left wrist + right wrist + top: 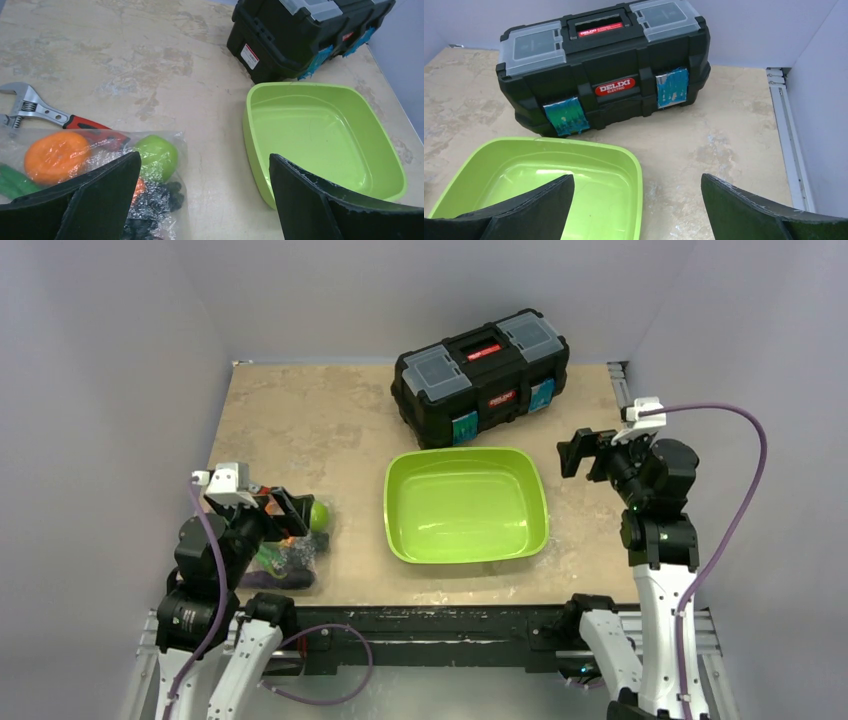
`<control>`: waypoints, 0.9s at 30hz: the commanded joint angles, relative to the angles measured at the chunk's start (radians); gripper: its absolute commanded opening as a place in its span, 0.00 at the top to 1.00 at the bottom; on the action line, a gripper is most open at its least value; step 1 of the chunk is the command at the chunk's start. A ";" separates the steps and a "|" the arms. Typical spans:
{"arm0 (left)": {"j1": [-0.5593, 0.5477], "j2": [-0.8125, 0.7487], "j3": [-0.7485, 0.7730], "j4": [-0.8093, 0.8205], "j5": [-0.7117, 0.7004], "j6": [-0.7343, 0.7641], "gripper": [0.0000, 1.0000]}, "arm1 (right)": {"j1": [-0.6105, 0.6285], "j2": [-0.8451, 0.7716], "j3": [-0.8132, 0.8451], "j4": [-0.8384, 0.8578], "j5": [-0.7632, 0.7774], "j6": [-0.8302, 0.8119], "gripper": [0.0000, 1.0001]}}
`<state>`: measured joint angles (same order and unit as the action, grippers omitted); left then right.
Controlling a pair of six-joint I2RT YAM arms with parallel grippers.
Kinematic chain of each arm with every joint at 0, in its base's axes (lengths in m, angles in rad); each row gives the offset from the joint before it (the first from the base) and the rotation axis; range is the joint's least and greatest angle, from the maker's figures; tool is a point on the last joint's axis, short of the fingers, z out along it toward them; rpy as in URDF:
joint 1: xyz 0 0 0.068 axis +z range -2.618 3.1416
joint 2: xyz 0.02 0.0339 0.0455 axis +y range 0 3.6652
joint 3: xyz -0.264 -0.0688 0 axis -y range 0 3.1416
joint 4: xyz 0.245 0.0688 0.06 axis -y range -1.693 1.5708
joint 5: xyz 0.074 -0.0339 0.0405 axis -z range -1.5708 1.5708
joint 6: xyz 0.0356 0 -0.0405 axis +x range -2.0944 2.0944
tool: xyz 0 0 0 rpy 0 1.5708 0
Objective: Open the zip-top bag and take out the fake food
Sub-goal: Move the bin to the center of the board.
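The clear zip-top bag (296,560) lies at the table's near left, mostly under my left arm. In the left wrist view the bag (111,154) holds fake food: an orange (56,155), a green apple (156,156), dark grapes (161,196) and green beans (9,181). The zip strip is not visible. My left gripper (290,512) is open and empty, hovering over the bag's right end, jaws wide apart (205,161). My right gripper (575,452) is open and empty, raised right of the green tray, jaws wide (638,177).
A lime-green tray (465,540) sits mid-table; it also shows in the left wrist view (250,120) and right wrist view (636,170). A black toolbox (482,375) stands behind it. A red-handled wrench (45,114) lies beside and partly under the bag.
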<state>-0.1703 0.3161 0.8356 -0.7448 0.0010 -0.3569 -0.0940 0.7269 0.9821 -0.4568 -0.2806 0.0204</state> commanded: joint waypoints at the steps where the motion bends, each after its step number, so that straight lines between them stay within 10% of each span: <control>1: 0.005 0.041 0.020 0.017 0.075 -0.017 0.00 | -0.004 0.026 -0.013 0.036 0.003 -0.009 0.01; 14: 0.005 0.074 -0.039 0.006 0.120 -0.042 0.00 | 0.039 0.274 -0.078 -0.123 -0.382 -0.519 0.01; 27: 0.005 0.128 -0.106 0.034 0.133 -0.053 0.00 | 0.204 0.588 -0.091 0.220 0.077 -0.240 0.01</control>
<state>-0.1703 0.4320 0.7479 -0.7498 0.1200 -0.3859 0.0914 1.2495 0.8814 -0.3996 -0.3798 -0.3187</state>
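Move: The green bin's middle is roughly 6 cm ahead of the right gripper, 18 cm to its left and some 27 cm below; the black toolbox stands about 26 cm beyond the bin and 5 cm to the bin's right. From the left gripper the bin lies about 16 cm ahead, 34 cm to the right and 23 cm below, while the zip-top bag lies some 4 cm ahead, 6 cm left and 25 cm below. Drop the open right gripper about 18 cm towards the bin's right rim, drifting left and then forward, while tipping the fingers down some 25 degrees and swinging them left. Meanwhile ease the open left gripper down about 6 cm and slightly right beside the bag, tilting its fingers a little downward. ##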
